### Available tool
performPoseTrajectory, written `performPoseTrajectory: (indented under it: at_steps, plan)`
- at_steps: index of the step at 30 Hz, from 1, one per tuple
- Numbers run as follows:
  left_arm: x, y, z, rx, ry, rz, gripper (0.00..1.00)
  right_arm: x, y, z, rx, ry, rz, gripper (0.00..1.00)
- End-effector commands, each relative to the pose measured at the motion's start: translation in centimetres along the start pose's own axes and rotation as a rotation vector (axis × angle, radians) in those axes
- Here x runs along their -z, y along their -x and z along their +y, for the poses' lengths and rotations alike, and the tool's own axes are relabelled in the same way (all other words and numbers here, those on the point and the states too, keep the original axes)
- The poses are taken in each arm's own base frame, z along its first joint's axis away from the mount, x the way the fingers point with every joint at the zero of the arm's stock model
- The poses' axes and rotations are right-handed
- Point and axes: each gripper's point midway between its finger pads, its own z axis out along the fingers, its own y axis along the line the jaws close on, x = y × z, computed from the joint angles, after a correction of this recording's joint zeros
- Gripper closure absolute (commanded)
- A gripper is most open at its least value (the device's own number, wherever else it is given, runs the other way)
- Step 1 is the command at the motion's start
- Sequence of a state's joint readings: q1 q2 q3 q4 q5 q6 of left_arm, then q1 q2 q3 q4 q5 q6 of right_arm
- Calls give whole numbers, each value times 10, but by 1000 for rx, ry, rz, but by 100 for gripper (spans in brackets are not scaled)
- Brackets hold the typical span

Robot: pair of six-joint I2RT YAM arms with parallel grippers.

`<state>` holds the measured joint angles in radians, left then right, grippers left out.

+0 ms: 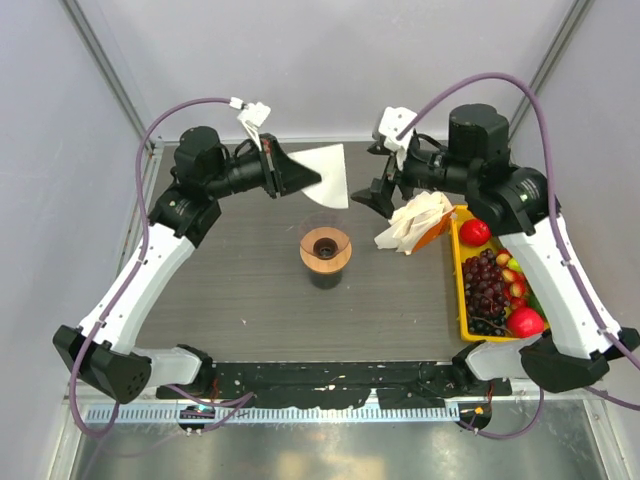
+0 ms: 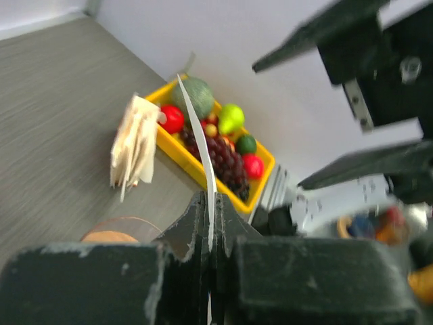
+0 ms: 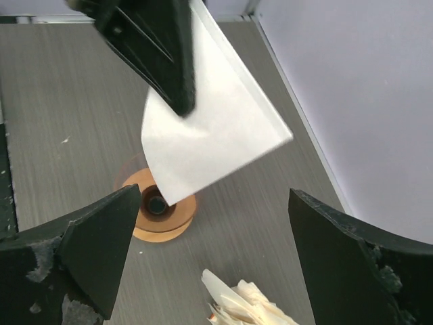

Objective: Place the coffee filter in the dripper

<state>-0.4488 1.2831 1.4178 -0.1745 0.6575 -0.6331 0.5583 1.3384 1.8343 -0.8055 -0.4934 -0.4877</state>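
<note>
My left gripper (image 1: 305, 180) is shut on the coffee filter (image 1: 330, 172), a flat white paper fan held in the air behind and above the dripper (image 1: 325, 250). From the left wrist the filter (image 2: 198, 118) shows edge-on, pinched between the closed fingertips (image 2: 200, 211). The dripper (image 3: 159, 215) stands upright mid-table, wooden collar and dark centre showing, with the filter (image 3: 216, 132) hanging just above it. My right gripper (image 3: 215, 196) is open and holds nothing. It hovers just right of the filter, apart from it.
A ruffled bunch of white paper filters (image 1: 412, 222) lies right of the dripper, against a yellow tray (image 1: 459, 300) of fruit at the table's right edge. Grey walls close in the back and sides.
</note>
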Motion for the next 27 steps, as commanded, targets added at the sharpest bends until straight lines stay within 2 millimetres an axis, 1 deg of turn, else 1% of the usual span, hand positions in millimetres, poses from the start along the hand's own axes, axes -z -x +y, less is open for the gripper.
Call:
performPoseTrajectory:
  at_steps: [1, 2, 4, 7, 10, 14, 16, 17, 18, 19, 20, 21, 22, 23, 24, 25, 27]
  plan:
    - [19, -31, -44, -294, -315, 164, 100, 24, 29, 37, 141, 167, -101, 4]
    - [21, -37, -44, -299, -330, 197, 100, 23, 28, 40, 146, 184, -105, 4]
    - [20, -42, -48, -327, -364, 237, 100, 22, 28, 43, 159, 212, -106, 4]
    - [19, -43, -58, -391, -400, 258, 100, 16, 28, 55, 189, 269, -90, 4]
    - [19, -45, -69, -442, -452, 260, 100, 9, 25, 68, 210, 324, -76, 2]
    - [18, -48, -73, -472, -461, 273, 100, -1, 18, 72, 223, 337, -40, 0]
    - [16, -47, -74, -462, -457, 272, 100, -8, 11, 73, 231, 343, -8, 7]
    - [15, -44, -74, -456, -450, 266, 100, -10, 7, 70, 233, 326, 15, 8]
    - [14, -43, -75, -444, -445, 260, 100, -15, 5, 75, 233, 337, 28, 11]
    - [14, -41, -77, -438, -450, 250, 100, -18, 0, 72, 237, 324, 51, 21]
    - [13, -39, -78, -431, -452, 241, 100, -21, -2, 73, 238, 325, 63, 24]
    - [12, -36, -80, -424, -456, 228, 100, -23, -2, 72, 230, 316, 70, 36]
    - [13, -36, -81, -414, -457, 229, 100, -25, -3, 70, 222, 313, 76, 42]
    - [13, -37, -81, -410, -462, 232, 100, -25, -2, 69, 216, 309, 80, 59]
    - [14, -36, -82, -411, -463, 231, 100, -26, 0, 68, 216, 306, 79, 67]
    - [14, -38, -82, -405, -463, 239, 100, -25, -1, 68, 211, 309, 89, 80]
    - [17, -40, -82, -404, -466, 248, 100, -24, -4, 70, 201, 319, 99, 95]
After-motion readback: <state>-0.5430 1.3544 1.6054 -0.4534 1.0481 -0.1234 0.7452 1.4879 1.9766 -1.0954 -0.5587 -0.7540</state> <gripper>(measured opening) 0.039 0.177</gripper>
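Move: The coffee filter, already held by the left hand, is some 6 cm left of the open right hand, about level fore and aft and 4 cm lower. From the right hand, the dripper stands roughly 5 cm back and 7 cm left, some 20 cm below; the filter pack lies 5 cm ahead, 14 cm right, 28 cm down. From the left hand, the dripper is about 6 cm back, 2 cm right and 18 cm lower. Back towards its base by about 8 cm goes the left hand, turning some 30 degrees clockwise with the filter still pinched, then it holds still. The right hand, wide open, draws back alongside, then swings left and sinks, turning counter-clockwise and dipping its fingers, and finally closes them on the filter's free part beside the left fingertips. ##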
